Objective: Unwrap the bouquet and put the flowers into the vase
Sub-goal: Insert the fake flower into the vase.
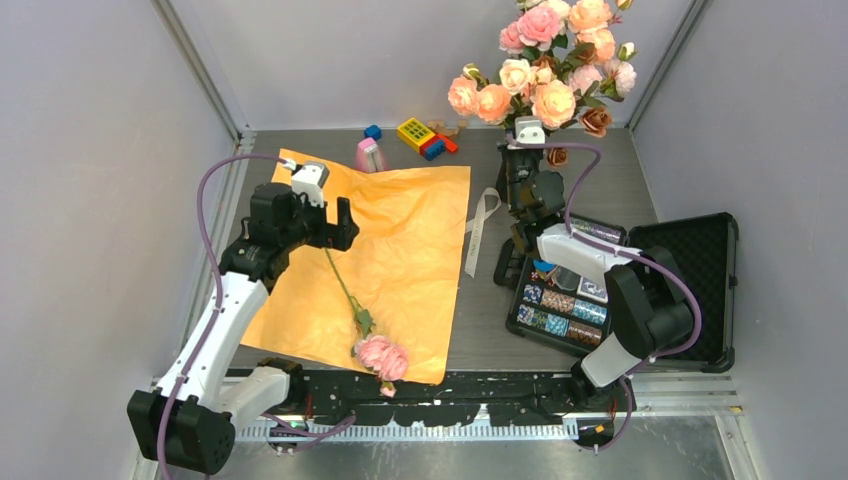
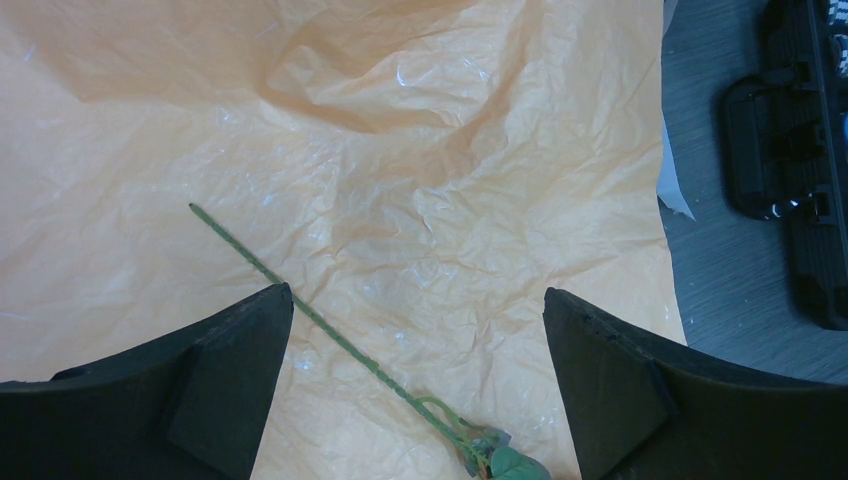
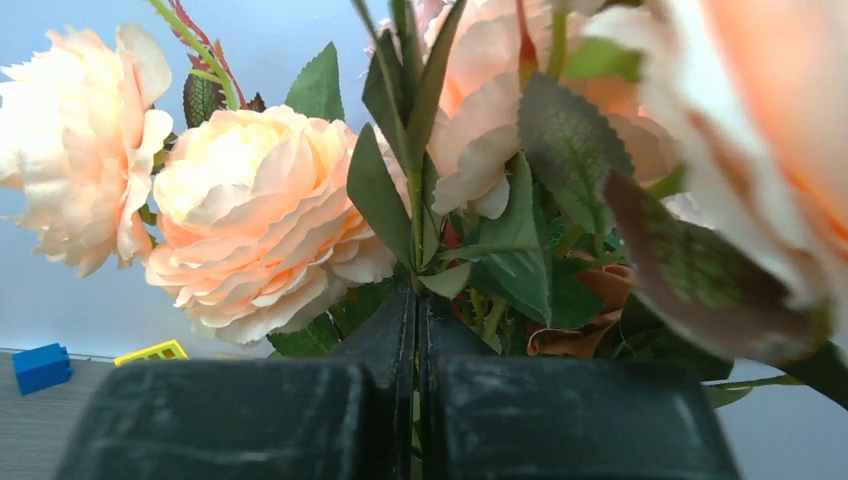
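The bouquet's orange paper (image 1: 400, 230) lies spread flat, and the cream ribbon (image 1: 482, 230) lies off its right edge. One pink rose (image 1: 382, 357) lies on the paper, its thin green stem (image 2: 300, 305) running diagonally. My left gripper (image 2: 416, 295) hovers open over that stem, touching nothing. At the back right my right gripper (image 3: 416, 295) is shut on a single thin stem among the other flowers (image 1: 550, 70), which stand up as a pink and peach bunch above it. The vase is hidden behind my right arm (image 1: 527, 185).
An open black case (image 1: 690, 270) with a tray of small patterned items (image 1: 560, 300) sits at the right. A pink metronome (image 1: 371, 155) and toy blocks (image 1: 425, 137) stand along the back. Grey walls close in both sides.
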You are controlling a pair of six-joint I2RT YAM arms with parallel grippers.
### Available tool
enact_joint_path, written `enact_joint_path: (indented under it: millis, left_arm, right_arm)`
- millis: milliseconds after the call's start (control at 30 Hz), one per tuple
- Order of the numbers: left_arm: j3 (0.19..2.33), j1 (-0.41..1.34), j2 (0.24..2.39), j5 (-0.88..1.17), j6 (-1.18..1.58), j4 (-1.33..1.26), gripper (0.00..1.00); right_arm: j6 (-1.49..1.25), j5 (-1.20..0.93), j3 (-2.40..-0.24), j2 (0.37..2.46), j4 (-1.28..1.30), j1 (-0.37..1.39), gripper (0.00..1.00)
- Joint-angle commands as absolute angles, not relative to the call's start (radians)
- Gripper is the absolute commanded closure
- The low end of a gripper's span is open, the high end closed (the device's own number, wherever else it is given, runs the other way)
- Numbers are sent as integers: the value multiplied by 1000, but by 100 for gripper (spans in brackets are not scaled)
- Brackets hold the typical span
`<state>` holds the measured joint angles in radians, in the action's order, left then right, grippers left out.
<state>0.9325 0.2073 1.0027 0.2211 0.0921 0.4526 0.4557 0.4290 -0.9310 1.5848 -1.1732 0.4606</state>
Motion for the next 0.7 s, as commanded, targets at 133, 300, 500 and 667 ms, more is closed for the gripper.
enact_joint_path:
  millis: [133,300,500,667]
  left_arm:
    - [930,204,974,238,86,414,0]
    - [930,204,969,237,87,414,0]
    - [930,204,965,238,89,414,0]
    - [928,204,961,236,88,414,0]
  right_arm:
    - [377,449,-914,1542,-1139,456,82]
    - [354,444,-893,1508,-1114,456,64]
    - [327,433,-864,1457,-1072,456,54]
    - [300,436,-835,1410,-1021,459,38]
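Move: Above the black vase, the right hand holds a flower stem, with the vase's mouth some 13 cm below it and about 2 cm ahead, roughly 1 cm to its right. On the table about 34 cm lower lie the white ribbon, 9 cm back and 8 cm left, the parts case, 20 cm back and 10 cm right, and the yellow toy, 16 cm ahead and 23 cm left. From the idle left hand the mouth is 18 cm ahead, 39 cm right, about level. Lowering the stem over the vase, the right hand sinks about 3 cm while its raised fingertips tip down some 5 degrees and open from shut to about half, letting go of the stem. It then turns back, drawing about 2 cm towards the base away from the stem and rising about 1 cm. ##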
